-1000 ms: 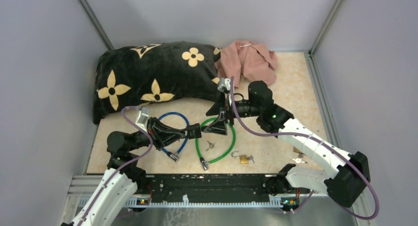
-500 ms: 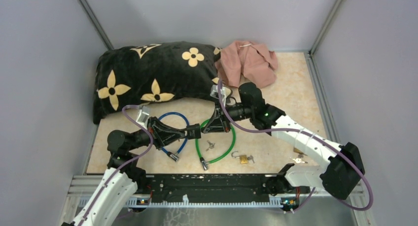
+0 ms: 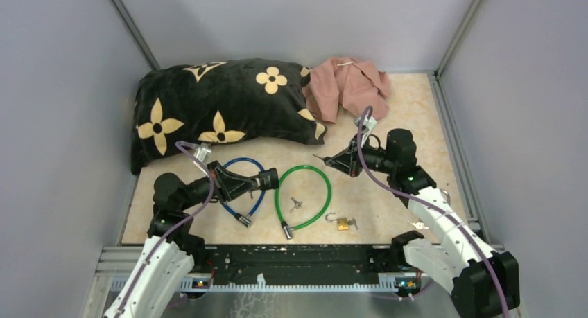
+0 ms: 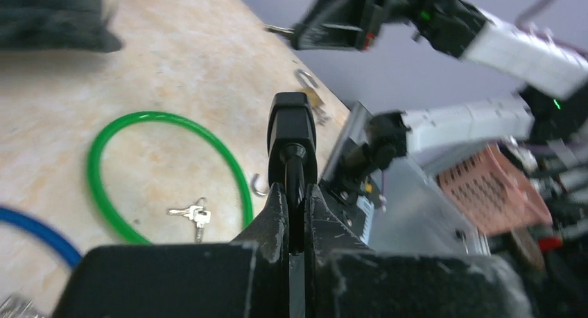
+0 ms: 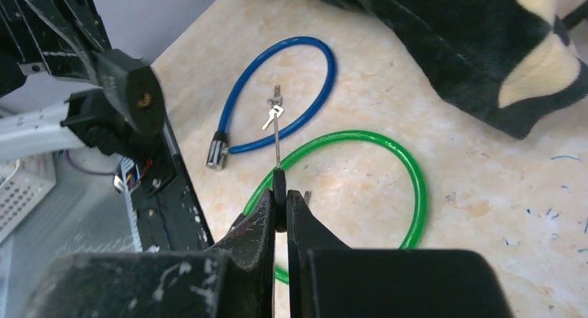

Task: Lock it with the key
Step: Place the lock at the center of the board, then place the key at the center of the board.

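Observation:
My left gripper [image 3: 262, 181] [image 4: 295, 195] is shut on a black padlock and holds it above the table. In the right wrist view the padlock shows its keyhole face. My right gripper [image 3: 334, 161] [image 5: 279, 201] is shut on the black-headed key [image 5: 279, 183], whose thin shaft [image 3: 317, 156] points left at the padlock, a hand's width away. The green cable's metal end [image 3: 286, 229] lies loose on the table.
A blue cable lock [image 3: 243, 163] [image 5: 305, 103] lies under the left arm. Loose keys [image 3: 296, 204] [image 4: 194, 213] rest inside the green loop. An open brass padlock [image 3: 342, 224] and another key [image 3: 418, 226] lie near the front. A black flowered pillow [image 3: 222, 107] and a pink cloth [image 3: 350, 86] sit at the back.
My right gripper was open at the padlock, shut, then drew back to the right with the key in it. The left arm turned the padlock slightly.

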You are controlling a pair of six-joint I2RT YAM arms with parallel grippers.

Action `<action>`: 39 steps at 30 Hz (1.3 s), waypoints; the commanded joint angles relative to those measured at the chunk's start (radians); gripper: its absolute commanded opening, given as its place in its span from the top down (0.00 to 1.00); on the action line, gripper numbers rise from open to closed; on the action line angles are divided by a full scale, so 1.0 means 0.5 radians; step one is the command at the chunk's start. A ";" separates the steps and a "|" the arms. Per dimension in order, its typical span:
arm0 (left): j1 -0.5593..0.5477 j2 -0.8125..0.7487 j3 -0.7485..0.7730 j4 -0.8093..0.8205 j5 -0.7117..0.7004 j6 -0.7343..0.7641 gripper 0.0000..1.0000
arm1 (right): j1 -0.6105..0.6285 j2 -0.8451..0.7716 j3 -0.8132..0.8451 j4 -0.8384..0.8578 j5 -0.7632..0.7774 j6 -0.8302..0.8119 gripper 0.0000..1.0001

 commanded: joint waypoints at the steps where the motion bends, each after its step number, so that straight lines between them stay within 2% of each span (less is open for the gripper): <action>1: 0.123 -0.011 0.144 -0.493 -0.656 -0.180 1.00 | -0.003 0.036 -0.031 0.235 0.307 0.259 1.00; 3: 0.229 -0.013 0.175 -0.962 -0.995 -0.288 1.00 | 0.108 0.092 -0.081 0.343 0.510 0.396 1.00; 4: 0.294 -0.018 0.176 -1.079 -1.112 -0.337 1.00 | 0.256 0.134 -0.086 0.396 0.593 0.434 1.00; 8: 0.642 -0.092 0.133 -1.306 -1.300 -0.632 1.00 | 0.717 0.495 0.142 0.429 0.868 0.475 1.00; 12: 0.840 -0.181 0.142 -1.432 -1.481 -0.812 1.00 | 1.061 1.071 0.476 0.597 0.824 0.536 1.00; 15: 0.911 -0.190 0.192 -1.630 -1.874 -0.780 1.00 | 1.282 1.515 0.850 0.618 0.679 0.576 1.00; 18: 0.936 -0.188 0.172 -1.726 -2.216 -0.640 1.00 | 1.484 1.907 1.270 0.441 0.507 0.522 1.00; 21: 0.938 -0.214 0.112 -1.803 -2.247 -0.696 1.00 | 1.599 2.156 1.466 0.414 0.371 0.547 1.00; 26: 0.941 -0.237 -0.007 -1.769 -2.191 -0.771 1.00 | 1.668 2.439 1.679 0.379 0.368 0.631 1.00; 28: 0.935 -0.243 -0.009 -1.762 -2.169 -0.781 0.89 | 1.679 2.532 1.753 0.356 0.344 0.671 1.00; 32: 0.919 -0.278 0.005 -1.783 -2.241 -0.779 0.52 | 1.691 2.660 1.842 0.343 0.328 0.749 0.99; 37: 0.914 -0.308 0.033 -1.793 -2.298 -0.743 0.16 | 1.691 2.718 1.970 0.136 0.427 0.696 0.76; 39: 0.905 -0.318 0.037 -1.797 -2.295 -0.734 0.06 | 1.691 2.701 1.991 0.065 0.442 0.644 0.67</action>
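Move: My left hand holds the black padlock by its shackle. The bare table spot for it lies some 23 cm to the left, 7 cm ahead and 20 cm below, with the blue cable lock right of that spot, 9 cm left and 8 cm ahead of this hand. The key in my right hand goes to a spot about 36 cm left, 13 cm back and 20 cm down; the blue lock's barrel lies 27 cm left and 10 cm back, the green cable lock 6 cm left and 2 cm back. I swing my left hand about 24 cm left and 16 cm down, a little forward overall, turning it some 90 degrees counter-clockwise and tipping the fingers down. With the padlock at the table I open wide around the shackle. Meanwhile my right hand sweeps the key some 34 cm left, down and back, past the blue lock to near the front edge, tilting down and just starting to open. ##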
